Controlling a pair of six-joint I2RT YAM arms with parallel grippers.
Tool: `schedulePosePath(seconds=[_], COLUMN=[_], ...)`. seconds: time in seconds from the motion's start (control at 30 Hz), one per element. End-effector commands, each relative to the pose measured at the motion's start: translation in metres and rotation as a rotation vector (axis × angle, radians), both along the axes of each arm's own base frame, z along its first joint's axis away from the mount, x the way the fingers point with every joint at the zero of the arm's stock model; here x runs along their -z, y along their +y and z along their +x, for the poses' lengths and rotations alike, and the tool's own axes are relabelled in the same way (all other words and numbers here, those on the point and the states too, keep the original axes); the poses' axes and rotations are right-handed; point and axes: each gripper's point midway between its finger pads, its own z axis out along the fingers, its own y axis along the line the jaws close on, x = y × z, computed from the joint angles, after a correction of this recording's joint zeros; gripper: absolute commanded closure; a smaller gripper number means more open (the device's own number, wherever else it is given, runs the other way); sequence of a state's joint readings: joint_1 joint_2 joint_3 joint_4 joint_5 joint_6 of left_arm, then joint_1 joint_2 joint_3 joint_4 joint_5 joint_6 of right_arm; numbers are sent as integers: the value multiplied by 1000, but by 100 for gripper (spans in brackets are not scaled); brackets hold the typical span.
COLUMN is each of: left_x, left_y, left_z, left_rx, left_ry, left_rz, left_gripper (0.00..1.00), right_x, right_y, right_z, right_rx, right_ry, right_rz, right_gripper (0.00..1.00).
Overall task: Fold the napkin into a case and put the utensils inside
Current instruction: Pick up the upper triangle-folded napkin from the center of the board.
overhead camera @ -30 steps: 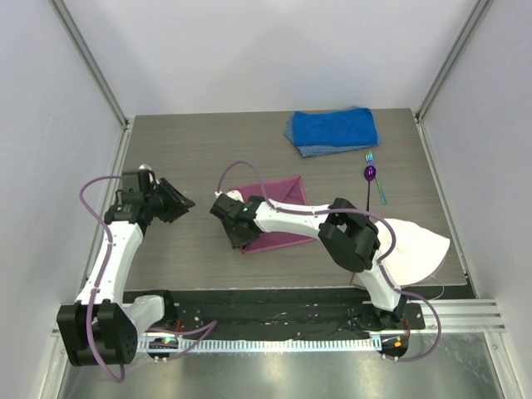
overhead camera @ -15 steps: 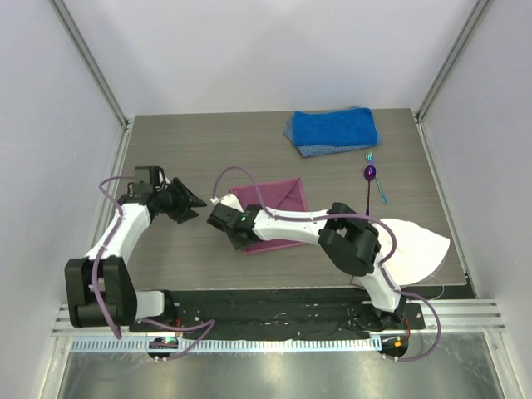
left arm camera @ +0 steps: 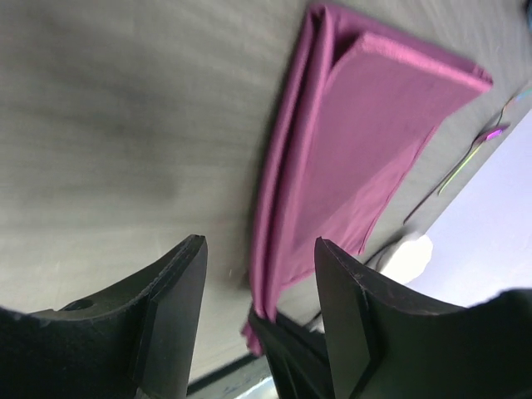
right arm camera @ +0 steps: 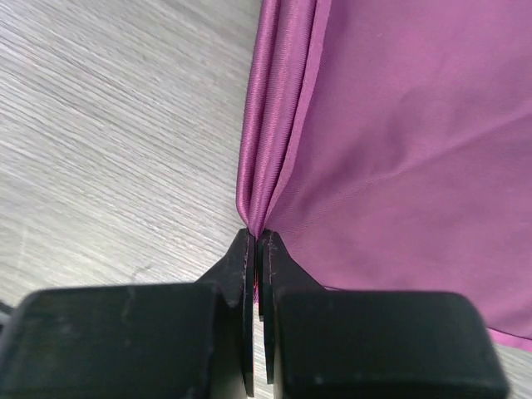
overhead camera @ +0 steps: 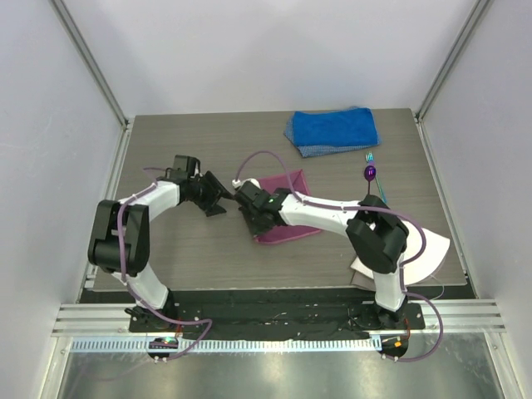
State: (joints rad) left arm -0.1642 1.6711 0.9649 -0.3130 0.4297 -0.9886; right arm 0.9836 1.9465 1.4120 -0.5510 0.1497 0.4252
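Observation:
The magenta napkin (overhead camera: 285,184) lies folded at mid table, its doubled left edge bunched. My right gripper (overhead camera: 250,209) is shut on that edge, and the right wrist view shows the fold (right arm camera: 270,125) pinched at my gripper (right arm camera: 256,234). My left gripper (overhead camera: 221,199) hovers just left of the napkin, open and empty. In its wrist view the napkin (left arm camera: 366,141) runs away ahead of my gripper (left arm camera: 259,249), and the right gripper's dark fingers (left arm camera: 287,353) hold its near corner. The purple spoon (overhead camera: 369,173) and teal fork (overhead camera: 379,188) lie together to the right, apart from the napkin.
A thick blue towel (overhead camera: 332,129) lies folded at the back. A white cloth (overhead camera: 426,248) hangs over the front right table edge beside the right arm. Grey walls close in the table (overhead camera: 183,150) on three sides.
My left arm swung right to the napkin's left edge while its jaws widened. The right gripper shut on the napkin's folded edge and drew it slightly right and back.

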Motion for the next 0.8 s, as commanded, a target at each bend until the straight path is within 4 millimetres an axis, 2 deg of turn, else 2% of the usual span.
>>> schedulePosePath(seconds=[0.0,0.3,0.57,0.77], left_x=[-2,9,42,53], left_y=[-6,-27,-26,-25], left_z=[35,55,56,56], left_rx=[-62,-21,-59,-50], left_ry=[-57,-91,-6,26], left_rz=[-23,-15,27,49], left_gripper=[40,39,40,49], right_x=[-39,-41,-48,-55], right_y=[10,9,7,6], right_z=[3,7,11,16], right_rx=[-37,-36,-31,-24], right_ry=[-39,-16,-24,-34], right_rz=[119,157,176,194], right_gripper=[99,99,99,99])
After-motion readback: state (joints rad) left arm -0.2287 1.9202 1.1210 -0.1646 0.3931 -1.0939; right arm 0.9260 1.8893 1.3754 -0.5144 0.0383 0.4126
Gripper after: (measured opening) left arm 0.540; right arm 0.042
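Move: The far-left stretch of the napkin's folded edge, where the left fingers are headed, lies about 6 cm ahead of the left hand, 4 cm to its right and 4 cm below. The napkin's near-left corner, already pinched by the right hand, is some 7 cm back and 8 cm right of the left hand; the napkin's middle is level with it, roughly 16 cm right. From the right hand, that far-left edge is about 13 cm ahead and 4 cm left. The open left hand reaches about 5 cm forward, rightward and down around the napkin's far-left edge; right keeps pinching. ##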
